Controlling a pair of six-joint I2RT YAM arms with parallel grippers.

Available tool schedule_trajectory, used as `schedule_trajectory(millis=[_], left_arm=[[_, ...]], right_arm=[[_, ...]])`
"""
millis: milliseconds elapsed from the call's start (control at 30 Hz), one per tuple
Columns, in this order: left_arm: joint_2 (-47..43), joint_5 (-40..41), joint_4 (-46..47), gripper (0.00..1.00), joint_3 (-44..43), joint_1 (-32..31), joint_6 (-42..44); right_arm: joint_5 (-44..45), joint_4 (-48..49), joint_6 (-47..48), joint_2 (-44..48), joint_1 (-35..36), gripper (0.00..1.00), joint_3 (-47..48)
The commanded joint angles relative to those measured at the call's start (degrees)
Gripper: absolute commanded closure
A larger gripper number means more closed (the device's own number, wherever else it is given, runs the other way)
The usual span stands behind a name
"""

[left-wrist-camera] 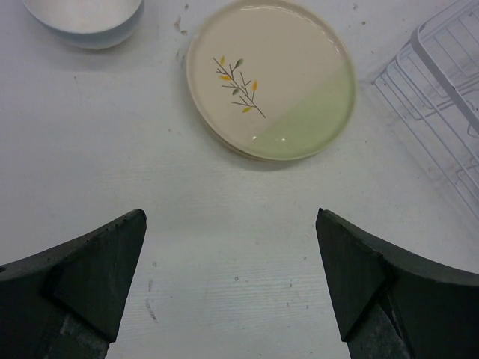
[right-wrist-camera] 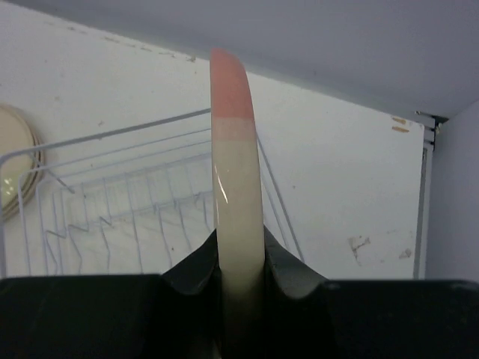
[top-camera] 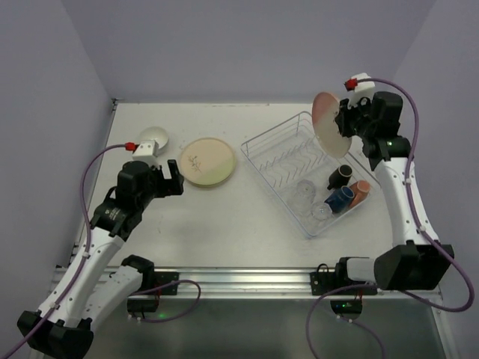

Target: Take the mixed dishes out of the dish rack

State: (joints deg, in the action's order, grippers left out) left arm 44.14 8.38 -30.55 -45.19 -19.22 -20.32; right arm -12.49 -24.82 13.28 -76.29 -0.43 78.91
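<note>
My right gripper (top-camera: 346,120) is shut on a cream and pink plate (top-camera: 329,123), held on edge above the far end of the wire dish rack (top-camera: 258,147); the right wrist view shows the plate's rim (right-wrist-camera: 236,187) clamped between the fingers. In the rack lie two clear glasses (top-camera: 305,191), a dark blue cup (top-camera: 340,199), a black cup (top-camera: 340,176) and a salmon cup (top-camera: 360,191). A cream and green plate with a sprig (top-camera: 207,161) lies stacked on the table left of the rack, also in the left wrist view (left-wrist-camera: 269,78). A white bowl (top-camera: 153,138) stands at far left. My left gripper (top-camera: 166,177) is open and empty, near the plates.
The rack's corner (left-wrist-camera: 441,90) shows at the right of the left wrist view. The bowl (left-wrist-camera: 86,19) is at its upper left. Walls close the table at the back and sides. Bare table lies in front of the stacked plates.
</note>
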Motion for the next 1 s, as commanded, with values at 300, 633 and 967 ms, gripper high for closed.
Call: schedule_trajectory(millis=[300, 633, 967], left_arm=[[3.6, -32.4, 23.4, 0.0, 2.6, -0.3, -17.7], [24.0, -47.0, 59.3, 0.0, 4.8, -7.6, -40.8], [37.3, -45.4, 74.2, 0.02, -2.7, -14.3, -50.2]], right_arm=[[-5.1, 39.7, -61.8, 28.9, -0.1, 1.0, -31.1], [-15.5, 57.5, -86.7, 38.5, 0.0, 1.0, -48.6], [-23.4, 64.4, -91.2, 37.5, 0.0, 1.0, -51.7]])
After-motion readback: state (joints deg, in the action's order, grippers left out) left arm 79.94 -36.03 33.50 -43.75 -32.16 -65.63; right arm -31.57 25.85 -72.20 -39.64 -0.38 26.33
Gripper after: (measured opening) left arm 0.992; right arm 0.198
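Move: Wide open, the left hand has the pink-and-cream plate about 51 cm to its right, 19 cm ahead and slightly above. Nearer it lie the plate stack, some 14 cm ahead and 9 cm right, and the rack, about 50 cm right and 9 cm ahead, both well below. The right hand already holds that plate, its middle roughly 4 cm ahead, 2 cm left and 6 cm below; the left gripper is about 53 cm left, 15 cm back and 10 cm lower. Bringing the plate to meet the left gripper, the right hand keeps its pinch, draws back about 14 cm and 10 cm left over the rack, and rolls nearly 80 degrees, left side up. The left hand sweeps some 25 cm right past the plate stack towards the plate's free rim, rolling left side down and swinging clockwise to point right, fingers still open. ##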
